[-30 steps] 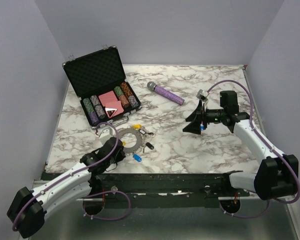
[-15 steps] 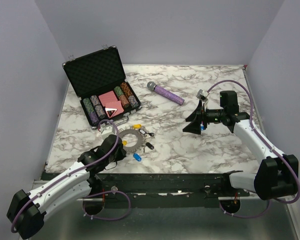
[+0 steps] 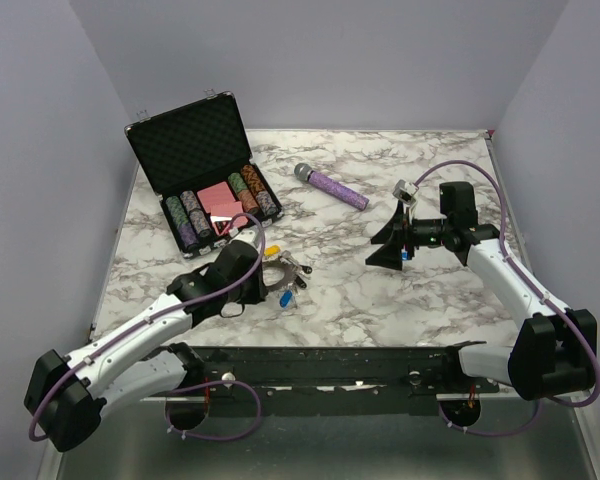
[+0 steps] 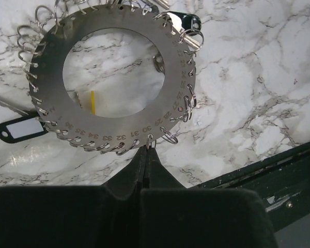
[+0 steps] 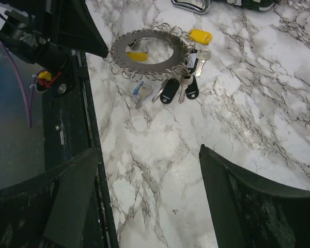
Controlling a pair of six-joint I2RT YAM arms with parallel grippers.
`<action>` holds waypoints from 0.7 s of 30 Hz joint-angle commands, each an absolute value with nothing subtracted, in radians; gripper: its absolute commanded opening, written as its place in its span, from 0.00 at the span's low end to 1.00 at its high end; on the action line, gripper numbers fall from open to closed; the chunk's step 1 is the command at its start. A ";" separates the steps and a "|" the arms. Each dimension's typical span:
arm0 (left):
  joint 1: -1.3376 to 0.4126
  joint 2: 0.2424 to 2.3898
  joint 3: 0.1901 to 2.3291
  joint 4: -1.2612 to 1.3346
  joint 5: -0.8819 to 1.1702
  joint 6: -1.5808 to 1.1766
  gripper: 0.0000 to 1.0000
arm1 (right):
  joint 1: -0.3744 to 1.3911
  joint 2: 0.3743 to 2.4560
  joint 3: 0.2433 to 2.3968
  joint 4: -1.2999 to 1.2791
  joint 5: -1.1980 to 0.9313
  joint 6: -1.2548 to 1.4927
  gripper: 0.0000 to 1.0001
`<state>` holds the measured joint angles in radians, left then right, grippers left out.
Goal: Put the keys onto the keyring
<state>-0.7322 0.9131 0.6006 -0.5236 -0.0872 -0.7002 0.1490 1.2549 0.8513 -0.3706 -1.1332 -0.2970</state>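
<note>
The keyring [image 4: 176, 77] is a flat silvery disc with numbered holes and small split rings round its edge. It is lifted off the marble near the front edge. My left gripper [image 4: 147, 150] is shut on its near rim, pinching at a small split ring. In the top view the left gripper [image 3: 248, 268] covers the left part of the keyring [image 3: 272, 278]. Keys cluster at the disc: a white-tagged one [image 4: 20, 129], a black one [image 4: 188, 21], a yellow one [image 5: 200, 36], two black ones [image 5: 169, 91] and a blue one [image 5: 139, 90]. My right gripper [image 5: 149, 150] hangs open and empty above the table's right half [image 3: 395, 245].
An open black case [image 3: 205, 190] with poker chips and cards stands at the back left. A purple microphone [image 3: 332, 187] lies at the back centre. The dark front rail [image 3: 330, 360] runs in front of the keyring's near side.
My left arm has reached forward and to the right over the keyring. The disc and its keys have shifted slightly away from the front edge. The right arm has not moved.
</note>
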 commanded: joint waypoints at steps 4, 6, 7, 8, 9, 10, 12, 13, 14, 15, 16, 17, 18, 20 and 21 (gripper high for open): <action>-0.726 1.014 0.716 -0.554 0.000 -0.574 0.00 | 0.146 1.252 0.865 -0.410 -1.187 -0.341 0.87; -0.726 1.049 0.721 -0.529 0.035 -0.572 0.00 | 0.146 1.249 0.865 -0.411 -1.189 -0.341 0.87; -0.727 1.069 0.722 -0.509 0.046 -0.575 0.00 | 0.147 1.249 0.865 -0.411 -1.190 -0.341 0.87; -0.726 1.089 0.723 -0.491 0.055 -0.586 0.00 | 0.146 1.250 0.867 -0.411 -1.189 -0.341 0.87; -0.727 1.113 0.723 -0.462 0.070 -0.594 0.00 | 0.146 1.250 0.865 -0.411 -1.189 -0.341 0.87; -0.727 1.135 0.723 -0.437 0.090 -0.604 0.00 | 0.144 1.250 0.865 -0.411 -1.187 -0.341 0.87; -0.730 1.189 0.727 -0.388 0.115 -0.626 0.00 | 0.144 1.250 0.865 -0.413 -1.186 -0.342 0.87; -0.733 1.216 0.732 -0.368 0.126 -0.632 0.00 | 0.144 1.253 0.865 -0.411 -1.187 -0.342 0.87; -0.741 1.242 0.736 -0.350 0.133 -0.640 0.00 | 0.146 1.253 0.867 -0.413 -1.186 -0.342 0.87; -0.747 1.264 0.744 -0.341 0.133 -0.646 0.00 | 0.144 1.253 0.867 -0.411 -1.184 -0.342 0.87; -0.756 1.287 0.747 -0.325 0.136 -0.652 0.00 | 0.144 1.255 0.865 -0.411 -1.184 -0.342 0.87; -0.764 1.304 0.753 -0.319 0.140 -0.656 0.00 | 0.146 1.253 0.867 -0.411 -1.187 -0.342 0.87; -0.773 1.324 0.756 -0.308 0.138 -0.663 0.00 | 0.146 1.253 0.865 -0.411 -1.187 -0.342 0.87; -0.790 1.367 0.765 -0.304 0.138 -0.669 0.00 | 0.146 1.255 0.865 -0.411 -1.184 -0.342 0.87; -0.798 1.382 0.768 -0.302 0.134 -0.673 0.00 | 0.146 1.255 0.865 -0.411 -1.186 -0.342 0.87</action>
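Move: The left hand holds the flat metal keyring by a small wire loop on its near rim. It is heading for bare table about 8 cm to its right, 1 cm ahead and 8 cm below. The keyring's middle is about 5 cm ahead and 3 cm below. The blue tag lies some 4 cm right, level and 7 cm below; the nearest black tag 8 cm right, 5 cm ahead. From the right hand, that bare table is roughly 14 cm left, 9 cm back and 16 cm below. Rightward along the table's near side, about 6 cm in all, the left hand carries the pinched rim of the keyring, first rising a further centimetre or two, then sinking some 5 cm towards the table past the blue tag. The wrist tips about 10 degrees and turns slightly clockwise, fingers staying shut on the loop. ##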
